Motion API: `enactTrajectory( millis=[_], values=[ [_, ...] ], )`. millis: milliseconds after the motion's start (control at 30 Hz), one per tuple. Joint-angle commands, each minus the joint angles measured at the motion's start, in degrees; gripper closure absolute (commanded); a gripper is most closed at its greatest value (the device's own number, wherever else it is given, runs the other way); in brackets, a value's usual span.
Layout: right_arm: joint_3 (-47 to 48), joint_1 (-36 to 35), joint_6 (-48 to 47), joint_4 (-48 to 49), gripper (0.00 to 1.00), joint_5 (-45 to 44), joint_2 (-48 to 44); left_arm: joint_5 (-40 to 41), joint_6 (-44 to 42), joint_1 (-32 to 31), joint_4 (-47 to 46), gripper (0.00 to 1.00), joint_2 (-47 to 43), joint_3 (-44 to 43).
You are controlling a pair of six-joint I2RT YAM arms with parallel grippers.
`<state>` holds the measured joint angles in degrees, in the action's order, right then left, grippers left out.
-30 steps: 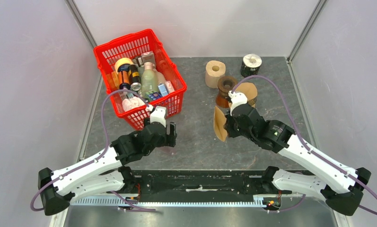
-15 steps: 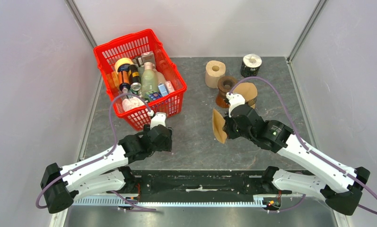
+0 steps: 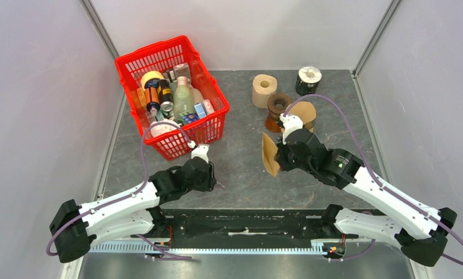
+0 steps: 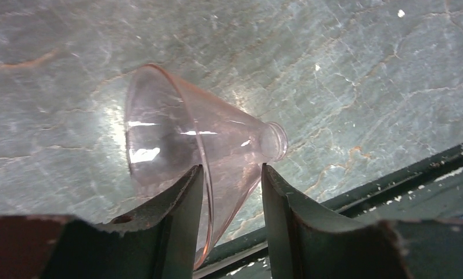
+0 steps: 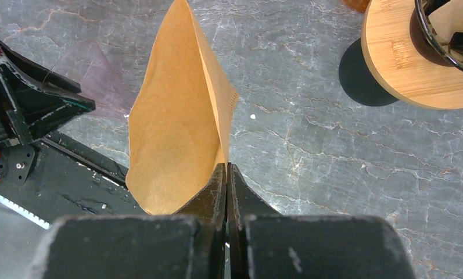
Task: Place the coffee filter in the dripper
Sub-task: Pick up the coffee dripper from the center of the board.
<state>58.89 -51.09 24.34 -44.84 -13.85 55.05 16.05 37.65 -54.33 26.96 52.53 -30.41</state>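
Note:
The dripper [image 4: 188, 133] is a clear pinkish cone lying on its side on the grey table, a faint shape [image 5: 98, 75] in the right wrist view. My left gripper [image 4: 232, 168] is down at it, near the table's front edge [image 3: 208, 177]. Its jaws are half closed, with the cone's rim and wall between them and the fingertips [image 4: 265, 174] still closing on the plastic. The coffee filter [image 5: 176, 116] is a brown paper cone. My right gripper [image 5: 227, 165] is shut on its edge and holds it upright above the table [image 3: 268, 154], right of the dripper.
A red basket [image 3: 159, 49] full of bottles and cans stands at the back left. A paper roll [image 3: 264, 90], a dark roll [image 3: 308, 80], a brown glass jar [image 3: 278, 110] and a round wooden stand [image 5: 403, 64] sit behind the right gripper. A black rail [image 3: 246, 221] runs along the near edge.
My left arm has dropped lower and its jaws have narrowed from wide open onto the dripper. The right arm and the filter have barely shifted.

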Motion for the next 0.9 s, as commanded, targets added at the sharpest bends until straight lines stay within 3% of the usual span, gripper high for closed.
enactTrajectory(
  millis=[0, 233, 367, 667, 867],
  values=[
    [0.1, 0.3, -0.2, 1.3, 1.0, -0.7, -1.0, -5.6, 3.6, 0.3, -10.2, 0.54, -0.9, 3.4],
    [-0.2, 0.3, 0.5, 1.4, 1.0, -0.9, -1.8, -5.6, 5.2, 0.3, -13.2, 0.78, -3.1, 4.7],
    [-0.1, 0.3, 0.5, 1.1, 1.0, -2.1, -3.1, -4.9, 1.6, 0.3, -12.7, 0.96, -3.4, 2.3],
    [4.9, 0.3, 5.1, -14.7, 1.0, -12.0, -6.7, -13.8, -21.6, 0.2, -8.2, 0.98, 11.0, -22.9],
    [5.5, 0.3, 12.8, -20.6, 1.0, -21.5, -11.8, -23.9, -43.9, 0.2, 0.8, 0.98, 24.5, -47.4]
  ],
)
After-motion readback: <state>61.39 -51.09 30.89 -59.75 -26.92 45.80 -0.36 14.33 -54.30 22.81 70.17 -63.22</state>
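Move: Just under the left hand lies the pink see-through dripper on its side, its middle about 3 cm ahead and 3 cm below, its rim between the open fingers. The red basket's middle is some 28 cm ahead and 14 cm left of that hand. From the right hand, which holds the paper filter, the dripper is about 23 cm left, 2 cm back and 16 cm below; the dripper stand is 11 cm ahead, 7 cm right. Closing on the dripper's wall while easing about 3 cm right, the left fingers pinch it, then the arm lifts about 16 cm, sweeping another 10 cm right and 5 cm forward, wrist turning some 25 degrees clockwise and tipping up. The right hand keeps the filter pinched and swings about 7 cm right to in front of the stand, turning slightly clockwise. ##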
